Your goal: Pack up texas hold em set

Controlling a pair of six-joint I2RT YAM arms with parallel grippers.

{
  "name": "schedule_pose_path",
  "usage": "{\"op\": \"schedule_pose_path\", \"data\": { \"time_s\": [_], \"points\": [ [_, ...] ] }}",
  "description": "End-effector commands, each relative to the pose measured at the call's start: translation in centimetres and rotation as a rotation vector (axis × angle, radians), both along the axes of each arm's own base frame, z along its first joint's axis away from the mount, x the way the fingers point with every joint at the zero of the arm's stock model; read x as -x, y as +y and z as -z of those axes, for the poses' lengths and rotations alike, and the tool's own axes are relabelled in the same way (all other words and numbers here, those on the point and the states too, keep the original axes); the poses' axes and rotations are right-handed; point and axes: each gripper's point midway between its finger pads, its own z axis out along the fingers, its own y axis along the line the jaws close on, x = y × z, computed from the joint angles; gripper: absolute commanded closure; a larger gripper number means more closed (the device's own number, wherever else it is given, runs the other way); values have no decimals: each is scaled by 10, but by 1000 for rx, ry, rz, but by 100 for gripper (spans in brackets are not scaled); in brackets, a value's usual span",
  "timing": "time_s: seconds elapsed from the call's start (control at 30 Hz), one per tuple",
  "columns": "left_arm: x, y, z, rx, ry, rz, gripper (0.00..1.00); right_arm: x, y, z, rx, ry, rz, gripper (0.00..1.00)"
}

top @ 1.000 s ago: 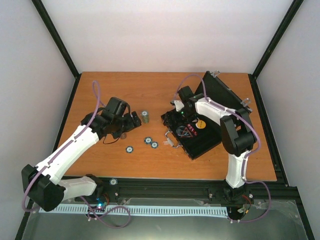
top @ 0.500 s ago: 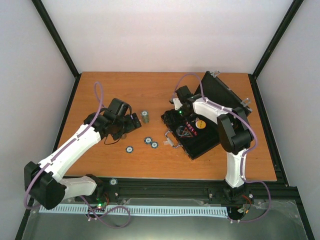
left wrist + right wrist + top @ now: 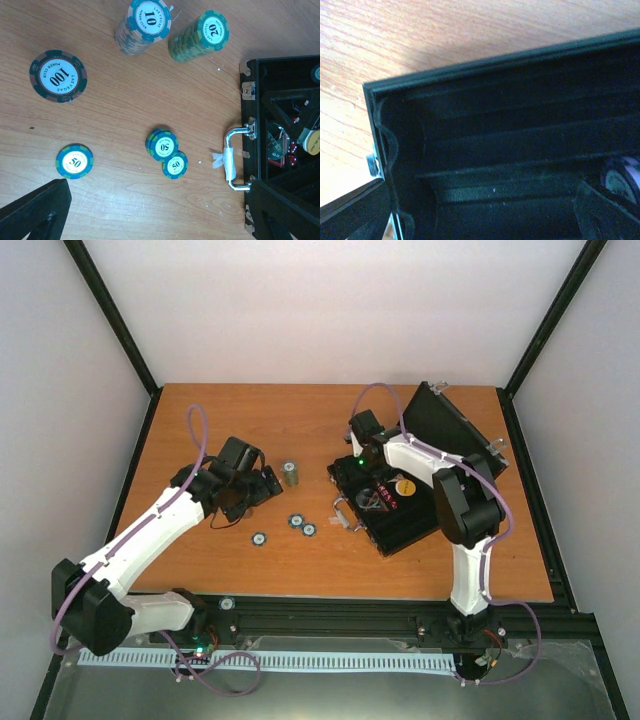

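Note:
The black case (image 3: 400, 515) lies open at the right, its lid (image 3: 450, 428) standing up behind and its silver handle (image 3: 235, 160) facing the chips. Inside are red dice (image 3: 290, 156) and a pale round disc (image 3: 404, 485). On the wood stand a 10 stack (image 3: 145, 25), a 20 stack (image 3: 199, 36) and a 100 stack (image 3: 58, 76). 50 chips (image 3: 162, 145) lie nearer. My left gripper (image 3: 160, 220) hovers open above the wood just short of them. My right gripper (image 3: 480, 215) is open over the case's dark empty slots (image 3: 510, 150), holding nothing.
A single 50 chip (image 3: 74, 161) lies apart to the left of the others. A strip of white tape (image 3: 227, 159) wraps the handle. One chip (image 3: 620, 182) shows at the right edge inside the case. Black frame posts (image 3: 110, 320) border the table.
My right gripper has shifted a little toward the far left corner of the case, and the case has slid slightly. My left arm has edged a bit to the right.

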Motion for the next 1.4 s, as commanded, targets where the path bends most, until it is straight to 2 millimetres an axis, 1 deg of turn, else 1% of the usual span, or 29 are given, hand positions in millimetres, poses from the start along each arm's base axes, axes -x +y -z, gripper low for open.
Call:
{"op": "schedule_pose_path", "data": {
  "time_s": [0.0,0.13,0.27,0.37,0.47,0.57,0.7,0.77,0.83,0.9,0.97,1.17,1.37],
  "points": [
    [1,6,1,-4,12,-51,0,13,-7,-21,10,-23,-11,0],
    [3,10,6,1,14,-88,0,27,4,-42,-22,-35,-59,0],
    [4,12,24,-18,29,-81,0,42,12,-51,-31,-27,-103,0],
    [7,14,37,-46,46,-58,4,49,16,-57,-45,-31,-122,0],
    [12,17,48,-75,62,-37,10,53,19,-67,-53,-39,-138,0],
    [20,24,68,-118,99,-22,12,55,21,-78,-54,-50,-155,0],
    [35,30,107,-153,166,3,20,54,22,-97,-52,-66,-167,0],
    [37,24,122,-124,183,21,21,53,21,-105,-47,-73,-171,0],
    [41,19,135,-105,214,39,21,54,19,-107,-35,-70,-174,0],
    [42,19,145,-117,239,47,21,55,17,-106,-26,-65,-175,0],
    [40,16,150,-120,244,61,20,56,16,-105,-20,-63,-174,0],
    [31,10,154,-120,239,85,20,55,13,-108,-12,-71,-166,0],
    [32,10,159,-162,293,113,21,58,12,-105,-2,-62,-175,0]
  ]
}}
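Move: The lone 50 chip lies about 16 cm below the left hand, some 3 cm back and 3 cm to its left. The red 100 stack stands about 7 cm farther out than that chip and 3 cm left of it; the pair of 50 chips lies some 4 cm farther out and 11 cm right of the chip. From the right hand, down in the case, the lone chip is roughly 17 cm back, 35 cm left and 5 cm lower. Narrowing slightly, the left sinks 15 cm towards the lone chip, back then forward; open right rises 9 cm, backing. ##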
